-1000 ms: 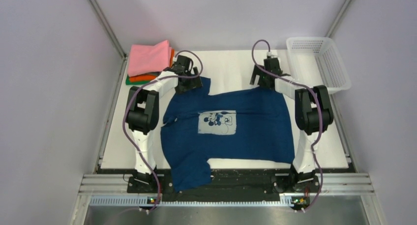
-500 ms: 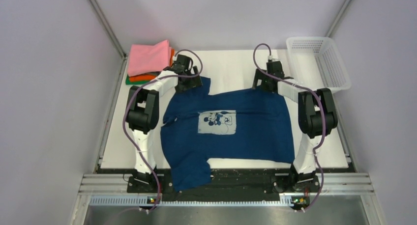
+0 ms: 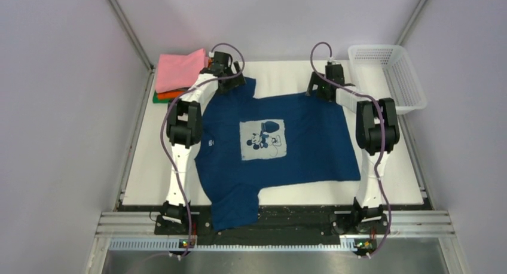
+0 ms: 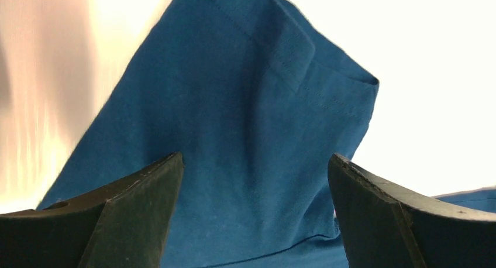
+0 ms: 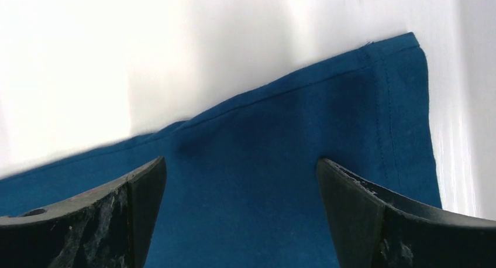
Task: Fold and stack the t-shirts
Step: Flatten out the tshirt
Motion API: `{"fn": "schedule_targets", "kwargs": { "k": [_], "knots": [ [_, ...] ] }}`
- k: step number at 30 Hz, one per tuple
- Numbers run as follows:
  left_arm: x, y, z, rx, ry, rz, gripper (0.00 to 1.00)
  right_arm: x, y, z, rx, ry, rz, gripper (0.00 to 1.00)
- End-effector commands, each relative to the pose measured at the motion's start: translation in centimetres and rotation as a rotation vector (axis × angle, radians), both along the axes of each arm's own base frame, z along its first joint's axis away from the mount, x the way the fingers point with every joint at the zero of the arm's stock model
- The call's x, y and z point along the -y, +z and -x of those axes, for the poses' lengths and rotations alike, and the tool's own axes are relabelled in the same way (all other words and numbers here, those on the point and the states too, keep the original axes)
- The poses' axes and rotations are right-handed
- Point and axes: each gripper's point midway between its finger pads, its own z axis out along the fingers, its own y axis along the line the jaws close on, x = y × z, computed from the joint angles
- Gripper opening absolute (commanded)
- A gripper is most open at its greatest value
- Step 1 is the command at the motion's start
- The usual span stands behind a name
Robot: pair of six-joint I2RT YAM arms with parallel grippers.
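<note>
A dark navy t-shirt (image 3: 299, 142) with a white chest print (image 3: 262, 140) lies spread on the white table (image 3: 281, 76). Its near sleeve (image 3: 234, 205) hangs over the front edge. My left gripper (image 3: 231, 84) stands open over the far sleeve (image 4: 234, 122), with both fingertips on top of the cloth. At the shirt's far right hem corner (image 5: 327, 122) my right gripper (image 3: 318, 88) is open too, its fingertips both on top of the cloth. Folded pink (image 3: 179, 69), orange (image 3: 174, 94) and green (image 3: 159, 99) t-shirts are stacked at the far left corner.
A white mesh basket (image 3: 391, 76) sits at the far right corner. Grey walls with metal rails close in both sides. The arm bases and a rail run along the near edge.
Both arms have reached farther back. The navy shirt has slid away from me and lies flatter, with its far edge straighter. Both grippers stay open.
</note>
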Motion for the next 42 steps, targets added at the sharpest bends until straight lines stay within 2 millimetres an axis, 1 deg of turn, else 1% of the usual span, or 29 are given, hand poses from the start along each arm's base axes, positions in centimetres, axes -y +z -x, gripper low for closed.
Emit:
{"fn": "schedule_targets", "kwargs": {
  "k": [1,4,5,7,10,12,14,16,17,18,20,22,23,24,25,26,27,28,29,31,32,33,34,36,37,40,42],
  "knots": [
    [-0.5,-2.7,-2.9,-0.024,-0.039,0.125,0.99,0.5,-4.7,-1.0,-0.111,-0.024,-0.086,0.99],
    [-0.2,-1.5,-6.2,0.08,-0.051,0.199,0.99,0.8,-4.6,-3.0,-0.089,-0.033,-0.117,0.99],
    [-0.1,-1.4,-7.1,0.11,-0.05,0.224,0.99,0.8,-4.9,-3.6,-0.088,-0.034,-0.128,0.99],
    [0.3,-0.2,-8.7,0.175,-0.059,0.286,0.99,1.0,-4.7,-4.8,-0.076,-0.04,-0.146,0.99],
    [0.3,1.5,-10.8,0.274,-0.046,0.325,0.99,1.5,-4.5,-5.4,-0.076,-0.063,-0.15,0.99],
    [0.1,2.5,-11.9,0.333,-0.037,0.32,0.99,1.8,-4.5,-5.3,-0.077,-0.076,-0.146,0.99],
    [0.0,3.1,-12.5,0.37,-0.036,0.314,0.99,2.0,-4.1,-5.5,-0.064,-0.086,-0.137,0.99],
    [0.0,4.1,-12.8,0.394,-0.041,0.311,0.99,2.1,-2.6,-6.2,-0.031,-0.076,-0.128,0.99],
    [0.0,5.0,-12.8,0.405,-0.045,0.312,0.99,2.1,-1.6,-6.7,-0.007,-0.062,-0.118,0.99],
    [0.2,6.2,-12.7,0.422,-0.056,0.315,0.99,2.3,-0.4,-7.1,0.011,-0.048,-0.1,0.99],
    [0.5,9.8,-12.4,0.467,-0.075,0.294,0.99,2.6,2.9,-7.7,0.052,-0.03,-0.064,0.99],
    [0.6,14.5,-11.5,0.517,-0.083,0.241,0.99,2.7,6.5,-7.6,0.099,-0.015,-0.053,0.99],
    [0.7,16.7,-10.6,0.53,-0.086,0.227,0.99,2.6,8.2,-7.3,0.122,-0.007,-0.056,0.99],
    [0.9,18.8,-9.5,0.535,-0.094,0.222,0.99,2.6,9.8,-6.7,0.143,-0.002,-0.059,0.99],
    [1.3,20.7,-8.0,0.527,-0.109,0.221,0.99,2.5,12.2,-5.6,0.175,0.005,-0.062,0.99],
    [1.5,22.2,-6.2,0.512,-0.118,0.215,0.99,2.4,13.3,-4.6,0.188,0.011,-0.059,0.99],
    [1.7,22.8,-4.1,0.479,-0.125,0.194,0.99,2.4,14.1,-3.3,0.196,0.014,-0.054,0.99],
    [1.6,24.9,-1.3,0.475,-0.121,0.163,0.99,2.4,14.8,-2.0,0.204,0.014,-0.051,0.99],
    [1.6,24.6,1.1,0.441,-0.115,0.113,0.99,2.5,14.9,-0.6,0.202,0.013,-0.046,0.99],
    [1.6,23.7,6.4,0.385,-0.091,-0.003,0.99,3.3,15.0,2.1,0.196,-0.027,-0.002,0.99],
    [1.7,22.6,9.3,0.341,-0.09,-0.054,0.99,3.7,14.6,3.5,0.182,-0.047,0.022,0.99],
    [1.8,20.2,12.5,0.278,-0.098,-0.096,0.99,4.0,13.8,5.2,0.156,-0.062,0.035,0.99],
    [2.1,19.4,15.3,0.254,-0.109,-0.114,0.99,4.1,13.4,6.6,0.136,-0.07,0.039,0.99],
    [2.7,17.6,21.3,0.188,-0.147,-0.092,0.99,4.2,12.7,9.5,0.108,-0.078,0.036,0.99],
    [2.9,16.8,23.9,0.161,-0.171,-0.074,0.99,4.3,12.3,10.8,0.102,-0.084,0.034,0.99],
    [3.2,14.1,31.3,0.089,-0.22,-0.034,0.99,3.9,11.2,14.3,0.09,-0.085,0.025,0.99],
    [3.4,12.0,36.0,0.006,-0.253,-0.018,0.98,3.4,10.4,16.2,0.072,-0.074,0.015,0.99]
  ]
}}
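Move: Both open hands have their fingertips on the t-shirt's far edge. The far sleeve's middle lies about 2 cm right of my left hand and level with it; the shirt's far right corner is some 4 cm ahead of my right hand and 8 cm to its right. The mouse print lies 23 cm back and 10 cm right of my left hand. The folded stack is 20 cm left of that hand and 3 cm farther out; the basket, 24 cm right of my right hand and 4 cm ahead. With both grippers staying wide open and fingertips on the cloth, I keep pushing the shirt forward across the table, left hand about 12 cm, right about 8, the left fingers tipping outward. After a brief stop I lift both hands clear and swing them quickly back over the shirt, the left rising highest, both sinking a little at the end. ##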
